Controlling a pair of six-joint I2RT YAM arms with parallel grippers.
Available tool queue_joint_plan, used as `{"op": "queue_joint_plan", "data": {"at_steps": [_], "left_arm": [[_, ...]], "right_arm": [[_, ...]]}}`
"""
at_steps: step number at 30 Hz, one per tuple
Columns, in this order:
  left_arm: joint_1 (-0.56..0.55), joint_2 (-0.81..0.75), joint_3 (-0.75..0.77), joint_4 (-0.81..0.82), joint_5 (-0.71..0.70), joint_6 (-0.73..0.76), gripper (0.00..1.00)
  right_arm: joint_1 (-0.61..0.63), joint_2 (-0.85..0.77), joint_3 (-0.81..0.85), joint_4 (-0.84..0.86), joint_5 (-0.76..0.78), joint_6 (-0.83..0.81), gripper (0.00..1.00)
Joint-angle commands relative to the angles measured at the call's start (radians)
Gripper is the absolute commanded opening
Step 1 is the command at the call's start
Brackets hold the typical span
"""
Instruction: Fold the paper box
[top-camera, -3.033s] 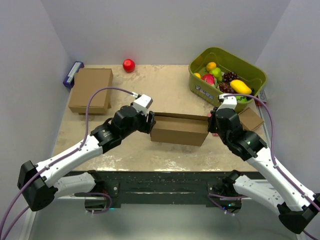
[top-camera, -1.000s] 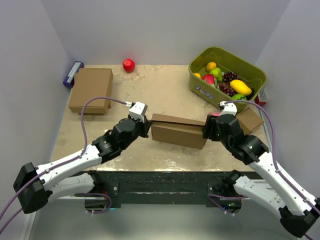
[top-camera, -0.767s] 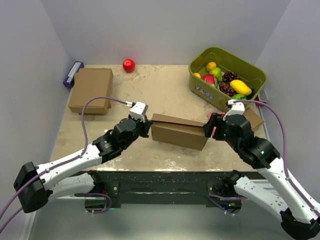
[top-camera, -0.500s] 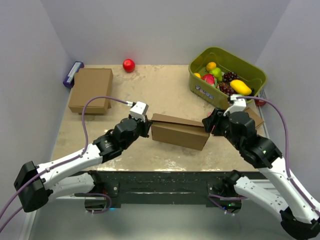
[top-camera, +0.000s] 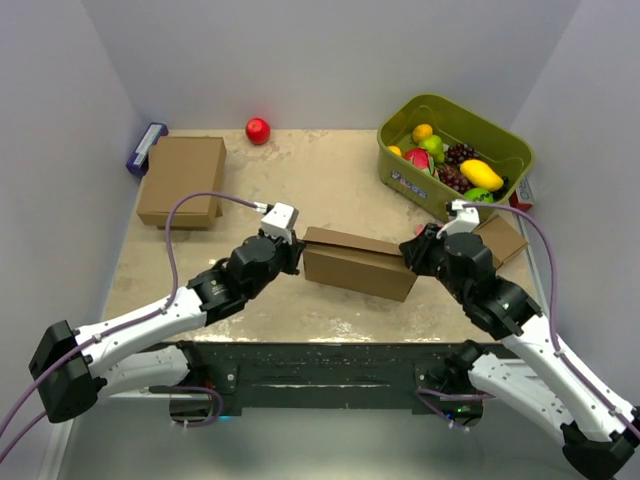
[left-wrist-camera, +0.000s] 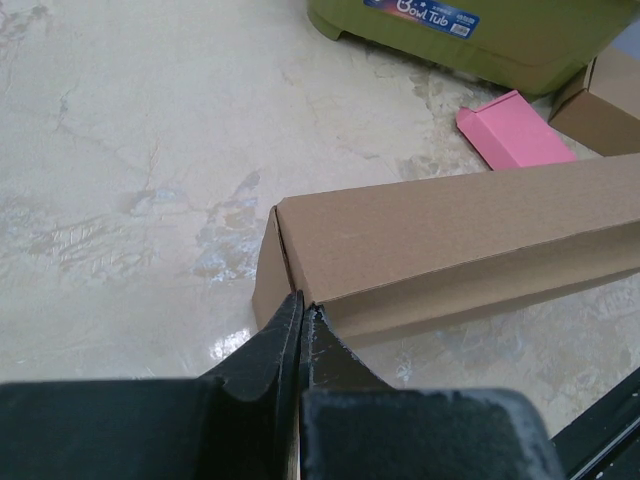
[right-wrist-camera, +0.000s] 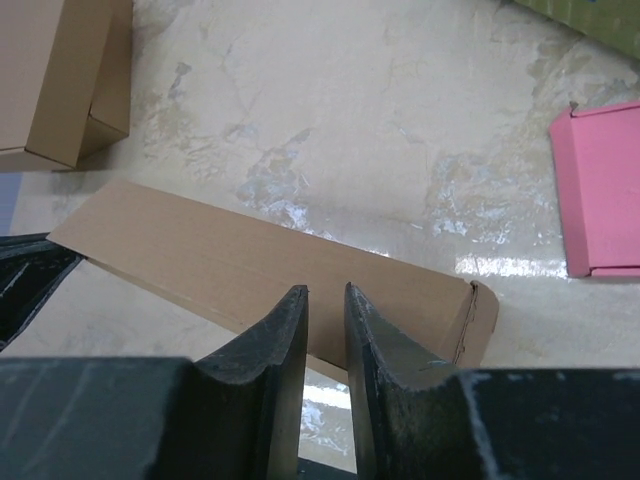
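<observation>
The paper box (top-camera: 358, 262) lies partly open as a long brown cardboard block in the middle of the table, slightly askew. My left gripper (top-camera: 296, 252) is shut, and its fingertips (left-wrist-camera: 302, 300) touch the box's (left-wrist-camera: 450, 235) near left corner with nothing between them. My right gripper (top-camera: 408, 250) is at the box's right end. In the right wrist view its fingers (right-wrist-camera: 325, 290) hang over the box's (right-wrist-camera: 250, 265) top with a narrow gap and nothing in it.
A closed brown box (top-camera: 182, 180) lies back left beside a blue item (top-camera: 146, 147). A red ball (top-camera: 258, 130) sits at the back. A green tub (top-camera: 400, 175) of fruit stands back right. A small cardboard box (top-camera: 500, 238) and a pink piece (right-wrist-camera: 598, 190) lie right.
My right gripper's jaws have opened slightly, and it has shifted a little left and down onto the box's right end. The box and left arm have stayed put.
</observation>
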Motion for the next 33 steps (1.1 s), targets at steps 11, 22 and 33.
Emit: {"op": "queue_joint_plan", "data": {"at_steps": [11,22,33], "left_arm": [[-0.024,0.009,0.023,-0.132,0.085,0.012,0.21],[-0.024,-0.141,0.062,-0.251,0.202,0.064,0.64],[0.074,-0.153,0.192,-0.277,0.283,-0.017,0.71]], "right_arm": [[0.006,-0.117,-0.185,-0.047,0.077,0.127,0.24],[0.006,-0.08,-0.204,-0.005,0.103,0.147,0.24],[0.006,-0.08,-0.208,0.004,0.087,0.138,0.25]]}}
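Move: At the near left top corner of the paper box, standing on its long edge, the left hand has its shut fingertips; the box's middle is about 11 cm to its right and 8 cm lower. From the right hand, over the box's right end, that middle lies some 9 cm left, 2 cm ahead and 11 cm down. A pink box lies about 12 cm ahead and 9 cm right of the right hand, a small brown carton 12 cm ahead and 22 cm right, both some 18 cm below. Sinking about 3 cm onto the near right part of the paper box's top, first easing back slightly and then forward again, the right hand stays there bearing down, its fingers keeping their small gap. The left hand opens wide and comes free of the corner, drawing back some 5 cm while turning about 10 degrees clockwise, then rises nearly 4 cm. ##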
